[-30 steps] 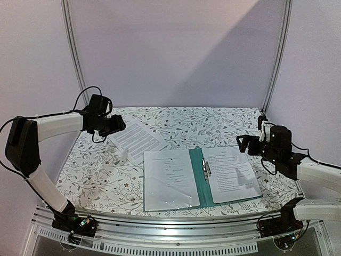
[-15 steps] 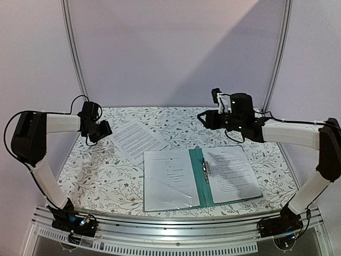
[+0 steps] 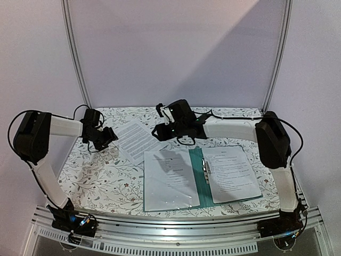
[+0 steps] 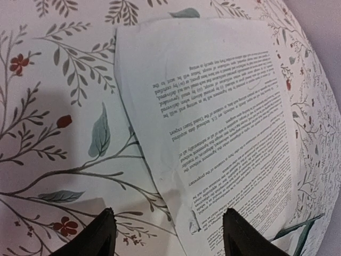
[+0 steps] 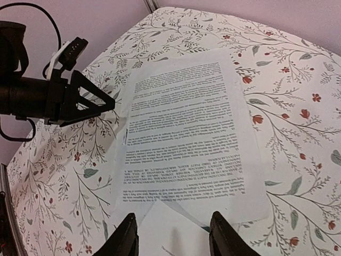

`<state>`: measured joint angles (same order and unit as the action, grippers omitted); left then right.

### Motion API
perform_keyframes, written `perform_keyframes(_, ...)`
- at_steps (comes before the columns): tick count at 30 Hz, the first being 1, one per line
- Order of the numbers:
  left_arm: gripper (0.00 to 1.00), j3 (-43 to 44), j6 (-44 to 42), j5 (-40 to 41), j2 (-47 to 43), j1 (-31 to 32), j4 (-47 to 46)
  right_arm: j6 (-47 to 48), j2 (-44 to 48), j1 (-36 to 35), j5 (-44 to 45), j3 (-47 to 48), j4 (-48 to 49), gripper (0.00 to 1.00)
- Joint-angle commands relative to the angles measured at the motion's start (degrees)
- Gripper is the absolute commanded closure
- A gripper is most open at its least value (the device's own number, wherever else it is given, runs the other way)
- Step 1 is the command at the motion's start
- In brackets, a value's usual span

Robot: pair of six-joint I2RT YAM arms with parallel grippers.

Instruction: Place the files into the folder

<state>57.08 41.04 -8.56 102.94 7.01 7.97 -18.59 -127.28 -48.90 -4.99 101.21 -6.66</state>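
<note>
One loose file sheet lies on the floral table, behind and left of the open teal folder. Another printed file sheet rests on the folder's right half, beside the metal clip. My left gripper is open at the loose sheet's left edge. In the left wrist view its jaws straddle that edge of the sheet. My right gripper hovers open over the sheet's right side. In the right wrist view it frames the sheet and the folder's near corner, gripping nothing.
The folder's left flap lies flat with a glossy white cover. The booth's back wall and metal posts close in the table. The left gripper shows in the right wrist view, close to the sheet.
The right arm swung from the table's right side across to the loose sheet, and its jaws narrowed. The left gripper shifted slightly at the sheet's left edge.
</note>
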Motion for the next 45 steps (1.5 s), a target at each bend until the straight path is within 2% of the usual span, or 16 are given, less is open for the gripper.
perform_keyframes(1, 0.31, -1.3, 2.1, -1.2, 1.3, 0.3, -0.5, -3.2, -7.4, -0.8, 1.6, 8.1, -5.0, 0.59)
perform_keyframes(8, 0.31, -1.4, 2.8, -1.0, 2.0, 0.8, -0.1, -8.6, -15.5, -0.8, 1.8, 14.1, -3.2, 0.84)
perform_keyframes(11, 0.31, -1.4, 3.3, -1.6, 2.5, 1.2, -0.5, -10.4, -17.3, -0.8, 1.3, 14.5, -2.5, 1.00)
perform_keyframes(20, 0.31, -1.4, 5.1, -1.7, 4.3, 1.8, -1.9, -12.0, -20.3, -0.8, -0.2, 14.5, -3.1, 1.00)
perform_keyframes(30, 0.31, 1.0, 9.5, -9.2, 11.1, 1.9, -7.0, -13.1, -21.5, -0.6, -2.8, 14.4, -3.8, 1.00)
perform_keyframes(34, 0.32, 0.1, 10.8, -12.2, 11.8, 1.9, -14.7, -13.2, -21.9, -0.3, -3.5, 14.3, -4.0, 1.00)
perform_keyframes(41, 0.33, -6.0, 16.2, -18.4, 8.8, 1.9, -36.5, -13.6, -22.4, 0.2, -4.9, 14.2, -3.9, 1.00)
perform_keyframes(45, 0.34, -6.6, 21.1, -22.0, 11.1, 2.5, -45.9, -14.0, -22.9, 0.4, -6.0, 14.1, -3.8, 1.00)
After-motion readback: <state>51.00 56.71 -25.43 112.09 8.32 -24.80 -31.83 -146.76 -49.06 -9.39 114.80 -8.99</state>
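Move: The files lie skewed on the table beyond the folder. Their middle is about 2 cm ahead and 12 cm right of the left hand, whose open fingers hang some 2 cm over the left edge. From the right hand it is roughly 7 cm ahead, 10 cm left and 12 cm below. The open folder's middle is about 14 cm back and 18 cm right of the right hand, its metal clip some 10 cm back and 20 cm right. The files get pinned at the end nearest the folder: the right hand drops about 12 cm, drifting 3 cm left, shuts its fingers on nothing on the way, and rests the closed tips on the top sheet. The left hand, fingers still open, sinks slightly, then pushes forward and some 6 cm right into the left long edge, rolling about 25 degrees so its left side dips. ##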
